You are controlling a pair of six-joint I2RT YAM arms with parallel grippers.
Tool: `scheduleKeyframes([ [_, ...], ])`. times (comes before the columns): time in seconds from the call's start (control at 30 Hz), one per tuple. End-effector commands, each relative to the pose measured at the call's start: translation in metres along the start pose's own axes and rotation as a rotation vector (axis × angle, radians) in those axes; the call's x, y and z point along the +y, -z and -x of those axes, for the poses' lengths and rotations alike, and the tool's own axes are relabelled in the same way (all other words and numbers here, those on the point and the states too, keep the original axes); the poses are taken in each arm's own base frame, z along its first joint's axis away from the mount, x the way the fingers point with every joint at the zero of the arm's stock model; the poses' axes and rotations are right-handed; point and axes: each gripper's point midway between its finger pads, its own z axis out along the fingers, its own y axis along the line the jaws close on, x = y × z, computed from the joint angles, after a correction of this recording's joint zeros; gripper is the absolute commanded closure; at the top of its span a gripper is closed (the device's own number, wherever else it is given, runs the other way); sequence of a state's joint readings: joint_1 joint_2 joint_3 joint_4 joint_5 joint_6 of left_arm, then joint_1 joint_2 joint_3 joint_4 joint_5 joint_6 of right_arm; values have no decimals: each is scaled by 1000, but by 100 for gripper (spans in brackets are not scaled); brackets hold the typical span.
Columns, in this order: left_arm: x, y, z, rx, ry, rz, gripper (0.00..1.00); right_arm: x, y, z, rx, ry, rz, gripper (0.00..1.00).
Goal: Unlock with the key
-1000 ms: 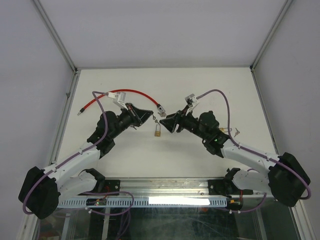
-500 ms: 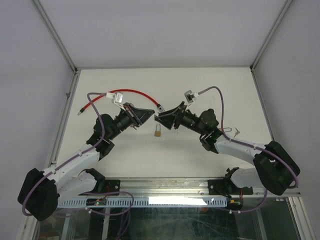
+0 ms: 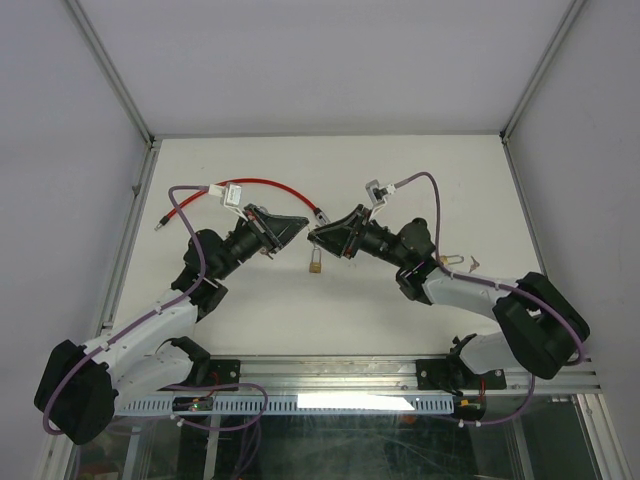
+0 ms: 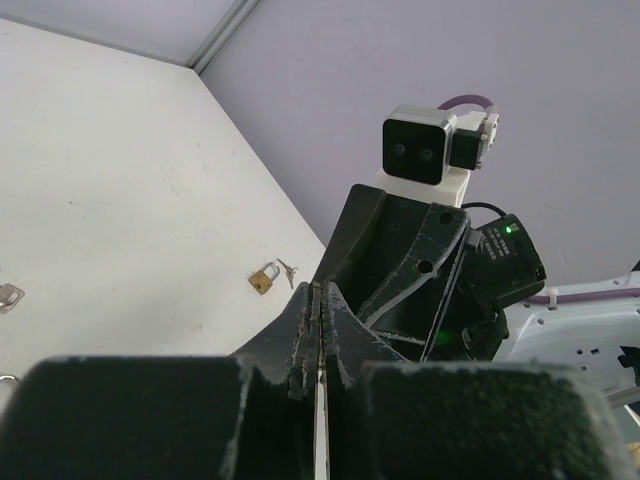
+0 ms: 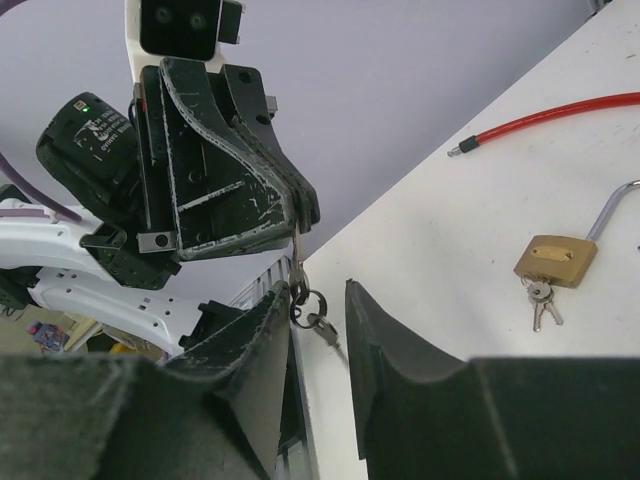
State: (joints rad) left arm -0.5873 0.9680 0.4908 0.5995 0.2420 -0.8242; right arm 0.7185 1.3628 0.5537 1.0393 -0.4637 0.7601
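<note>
My left gripper [image 3: 302,228] is shut on the thin blade of a key [image 5: 298,250], which shows edge-on as a silver strip [image 4: 320,400] between its fingers. A key ring [image 5: 308,300] with a second small key hangs from it. My right gripper [image 5: 318,290] faces the left gripper [image 5: 300,215] tip to tip. It is open, with its fingers on either side of the ring and the left finger right against it. A brass padlock [image 3: 315,264] lies on the table below both grippers, with its own keys [image 5: 538,300] attached.
A red cable [image 3: 270,186] curves across the table behind the left arm, its end near the padlock [image 5: 555,260]. A second brass padlock [image 3: 455,262] with keys [image 4: 287,270] lies to the right, beside the right arm.
The right gripper has moved left up to the left gripper's tips, and its jaws have narrowed around the key ring. The left gripper stays shut on the key.
</note>
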Motion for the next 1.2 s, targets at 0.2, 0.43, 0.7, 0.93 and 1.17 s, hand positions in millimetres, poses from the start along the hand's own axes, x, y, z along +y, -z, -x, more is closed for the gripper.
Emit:
scheduleKeyframes([
  [0.2, -18, 3, 15, -53, -20, -68, 100, 22, -4, 18, -67, 22, 109, 70],
  [0.43, -17, 4, 16, -59, -16, -62, 100, 26, -3, 20, -74, 26, 119, 73],
  [0.7, -16, 4, 14, -58, -7, -60, 100, 27, -2, 19, -72, 24, 132, 97],
  [0.93, -8, 5, 17, -73, 0, -12, 88, 18, 2, 10, -53, 10, 94, 100],
  [1.17, 6, 3, 11, -33, 1, 73, 54, 0, 15, 2, -44, -2, 6, 100],
])
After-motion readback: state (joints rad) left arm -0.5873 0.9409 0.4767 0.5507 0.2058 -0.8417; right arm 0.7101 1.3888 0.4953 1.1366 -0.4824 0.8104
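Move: The key is pinched in the left fingertips, reaching just below them, roughly 1 cm nearer the base and 1 cm to the right of the left hand. From the half-open right hand it is about 1 cm ahead and 1 cm left, level with the pads. The small brass padlock lies some 26 cm below the right hand, 6 cm ahead and 1 cm right. The large padlock lies 13 cm ahead, 12 cm left and 26 cm below the left hand. Rising only about 1 cm, the right hand shuts its fingers on the key while the left hand holds it still. Only once that grip is closed do the left fingers open, to over a third, and let go. The right hand then sinks about 2.5 cm from its highest point, key in its tips, down out from between the left fingers, which dip about 1 cm at the end. ##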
